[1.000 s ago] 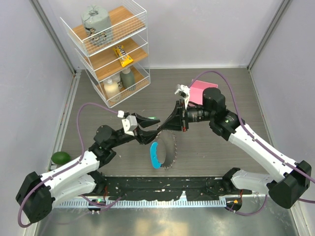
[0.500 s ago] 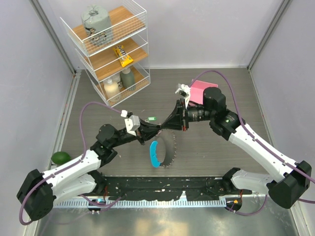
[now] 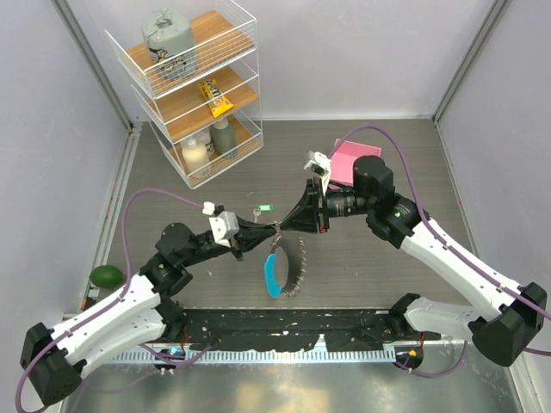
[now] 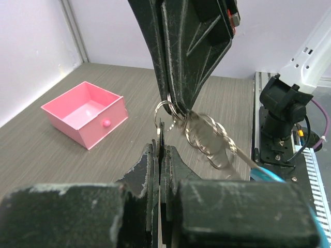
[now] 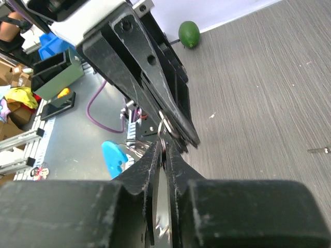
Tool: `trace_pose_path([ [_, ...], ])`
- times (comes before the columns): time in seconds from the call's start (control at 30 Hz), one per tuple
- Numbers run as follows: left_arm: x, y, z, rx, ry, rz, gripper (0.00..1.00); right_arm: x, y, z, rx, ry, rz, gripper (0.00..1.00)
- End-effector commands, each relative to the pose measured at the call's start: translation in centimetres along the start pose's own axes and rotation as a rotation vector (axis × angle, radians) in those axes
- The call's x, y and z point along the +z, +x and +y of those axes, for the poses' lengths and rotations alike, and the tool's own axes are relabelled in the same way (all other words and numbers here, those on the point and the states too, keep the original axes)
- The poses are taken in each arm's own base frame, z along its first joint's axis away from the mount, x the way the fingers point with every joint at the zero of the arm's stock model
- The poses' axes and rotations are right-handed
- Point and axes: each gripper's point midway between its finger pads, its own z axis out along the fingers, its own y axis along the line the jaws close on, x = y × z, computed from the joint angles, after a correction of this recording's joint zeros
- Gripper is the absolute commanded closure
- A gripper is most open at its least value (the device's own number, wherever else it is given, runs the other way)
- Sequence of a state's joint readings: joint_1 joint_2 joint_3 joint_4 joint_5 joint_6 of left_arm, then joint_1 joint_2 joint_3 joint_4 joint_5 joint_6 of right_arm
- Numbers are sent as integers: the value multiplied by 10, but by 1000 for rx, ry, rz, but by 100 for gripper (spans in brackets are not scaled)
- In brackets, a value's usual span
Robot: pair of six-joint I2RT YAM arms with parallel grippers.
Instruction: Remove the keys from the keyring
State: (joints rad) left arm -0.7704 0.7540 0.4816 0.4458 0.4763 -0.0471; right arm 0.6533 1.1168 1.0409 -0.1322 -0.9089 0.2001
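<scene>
The keyring (image 3: 293, 265) hangs in the air between both grippers, its blue band (image 3: 273, 274) low on the left and the keys (image 3: 300, 268) fringing its right side. My left gripper (image 3: 273, 230) comes from the left and is shut on a thin key (image 4: 161, 130), seen edge-on below a small ring (image 4: 164, 108). My right gripper (image 3: 287, 226) meets it tip to tip from the right, shut on the keyring's small ring (image 5: 164, 140). A cluster of rings (image 4: 209, 138) trails toward the blue band (image 4: 269, 175). The blue band (image 5: 114, 155) also shows in the right wrist view.
One loose key with a green tag (image 3: 263, 208) lies on the table behind the grippers. An open pink box (image 3: 353, 159) sits at the back right, also seen as pink box (image 4: 85, 118). A wire shelf (image 3: 194, 86) stands back left. A green lime (image 3: 107, 275) lies far left.
My left gripper has closed its fingers and now meets the right gripper's tips at the ring. The left arm's body has drawn back to the left. The right arm barely moved.
</scene>
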Motion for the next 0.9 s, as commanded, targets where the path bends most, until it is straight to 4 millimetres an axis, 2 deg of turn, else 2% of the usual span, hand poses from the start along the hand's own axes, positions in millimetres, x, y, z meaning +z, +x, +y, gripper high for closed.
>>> trace_pose_path([
  [0.0, -9, -32, 13, 73, -79, -59, 100, -10, -1, 0, -34, 31, -11, 83],
  [0.07, -11, -32, 14, 104, -83, -52, 100, -10, 1, 0, -39, 33, -10, 76],
  [0.13, -13, -35, 15, 121, -89, -54, 100, -11, 2, 1, -46, 32, -12, 63],
  [0.2, -13, -38, 14, 133, -85, -60, 100, -12, 3, 1, -55, 34, -18, 58],
  [0.5, -6, -44, 7, 129, -27, -62, 100, -23, -11, 2, -136, 106, -109, 57],
  [0.67, -3, -50, -1, 99, 22, -55, 100, -29, -22, -6, -183, 183, -193, 57],
  [0.7, -3, -50, -2, 95, 30, -50, 100, -28, -19, -8, -180, 182, -195, 57],
  [0.87, 0, -44, -1, 41, 37, 80, 100, -25, -22, -8, -174, 167, -257, 56],
])
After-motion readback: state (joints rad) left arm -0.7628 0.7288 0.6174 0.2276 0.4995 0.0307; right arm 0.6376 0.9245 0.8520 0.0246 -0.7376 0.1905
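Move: The keyring is pinched in the left fingertips, its rings running on to the right fingertips just above, so it lies practically at both hands, a centimetre or so off each. Its blue-edged loop hangs about 5 cm back from the left hand and 7 cm below. On the table some 26 cm below the left hand, the green-tagged key lies about 15 cm ahead and 5 cm left; the pink box is some 28 cm ahead and 20 cm right. Open the right gripper to let go of the rings and ease it about 2.5 cm to the right, away from the left fingers, dipping slightly and coming level again while it swings some 10 degrees clockwise. Keep the left gripper shut on the keyring; draw it about 1.5 cm left, then lift it some 2 cm as it drifts part-way back. ##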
